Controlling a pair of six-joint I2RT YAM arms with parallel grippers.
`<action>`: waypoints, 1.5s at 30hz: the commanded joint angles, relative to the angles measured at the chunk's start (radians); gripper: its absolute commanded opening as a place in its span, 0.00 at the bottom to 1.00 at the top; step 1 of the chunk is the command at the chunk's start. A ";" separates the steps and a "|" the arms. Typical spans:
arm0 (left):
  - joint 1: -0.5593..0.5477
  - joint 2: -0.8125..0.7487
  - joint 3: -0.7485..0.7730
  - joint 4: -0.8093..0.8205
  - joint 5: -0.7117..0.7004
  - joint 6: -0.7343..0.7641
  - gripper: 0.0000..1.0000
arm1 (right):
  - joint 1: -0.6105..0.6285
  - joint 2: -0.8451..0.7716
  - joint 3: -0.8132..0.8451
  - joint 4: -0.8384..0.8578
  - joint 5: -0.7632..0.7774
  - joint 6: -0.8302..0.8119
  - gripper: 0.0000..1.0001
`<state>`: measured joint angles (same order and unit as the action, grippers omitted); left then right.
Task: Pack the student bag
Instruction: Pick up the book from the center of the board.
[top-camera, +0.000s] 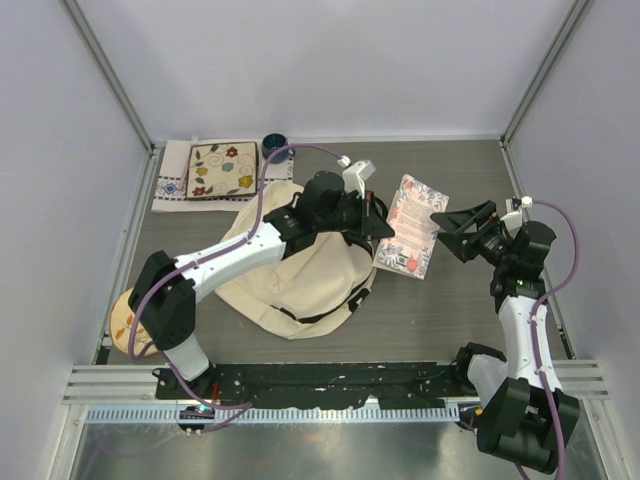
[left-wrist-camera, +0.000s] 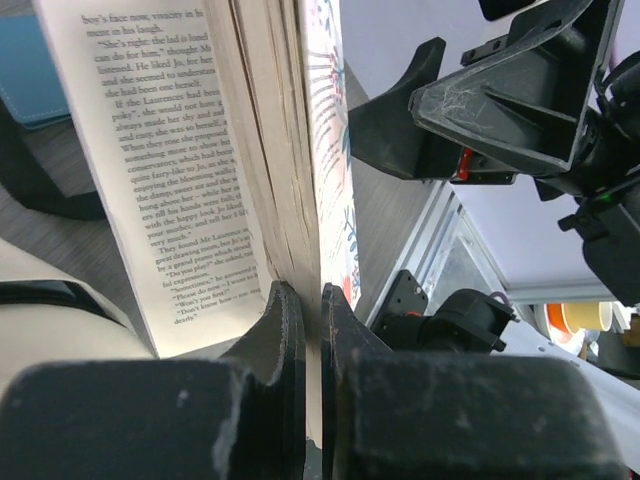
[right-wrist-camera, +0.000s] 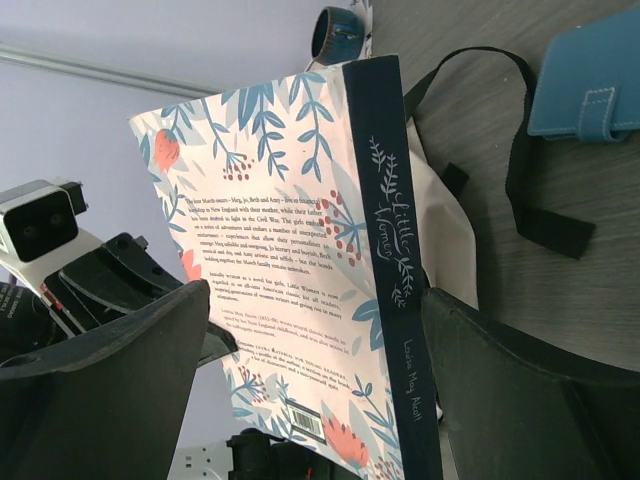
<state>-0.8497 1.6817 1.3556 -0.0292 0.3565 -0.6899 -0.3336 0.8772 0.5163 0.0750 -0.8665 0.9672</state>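
Observation:
The student bag (top-camera: 300, 280) lies cream and slumped in the middle of the table, its black strap (right-wrist-camera: 520, 170) trailing on the grey top. My left arm reaches over it, and my left gripper (top-camera: 385, 228) (left-wrist-camera: 312, 300) is shut on the outer page edge of a floral paperback book (top-camera: 412, 225), pinching the back cover and a block of pages (left-wrist-camera: 170, 170). The book is held off the table with its back cover (right-wrist-camera: 290, 250) facing my right gripper (top-camera: 450, 230) (right-wrist-camera: 315, 390). That gripper is open, its fingers (right-wrist-camera: 100, 380) wide on either side of the book, with gaps showing.
A floral pouch (top-camera: 222, 170) lies on a white cloth (top-camera: 172, 185) at the back left, with a dark blue round cup (top-camera: 274, 143) to the right of it. A blue case (right-wrist-camera: 590, 75) lies near the bag's strap. A tan round item (top-camera: 125, 320) sits at the left edge.

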 joint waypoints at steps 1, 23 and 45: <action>0.012 -0.089 0.004 0.212 0.097 -0.043 0.00 | 0.036 0.009 0.019 0.199 -0.055 0.079 0.91; 0.074 -0.154 -0.122 0.426 0.211 -0.171 0.00 | 0.119 0.108 0.077 0.175 0.006 -0.048 0.91; 0.075 -0.108 -0.142 0.459 0.271 -0.205 0.00 | 0.199 0.134 0.070 0.477 -0.046 0.123 0.40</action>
<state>-0.7719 1.6104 1.2007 0.3454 0.5964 -0.9268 -0.1413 1.0149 0.5541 0.4759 -0.9043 1.0775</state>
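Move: The book, held at its page edge by the left fingers, has its middle some 9 cm to the right hand's left, level with it in reach and height; its dark spine faces the open right fingers. The blue wallet lies about 7 cm ahead of that hand and 2 cm left, 20 cm below. From the left hand the book's middle is 7 cm right and 2 cm ahead; the bag's middle is about 17 cm left, level in reach, 22 cm below. Still pinching the book's pages, the left hand lifts it about 5 cm and tilts its fingers up some 20 degrees. The open right hand heads left in two short stages, about 5 cm, and mostly late also rises nearly as far, turning a little counter-clockwise and tipping up, to bring its fingers astride the spine; only at the end do they begin closing, to about half open. ##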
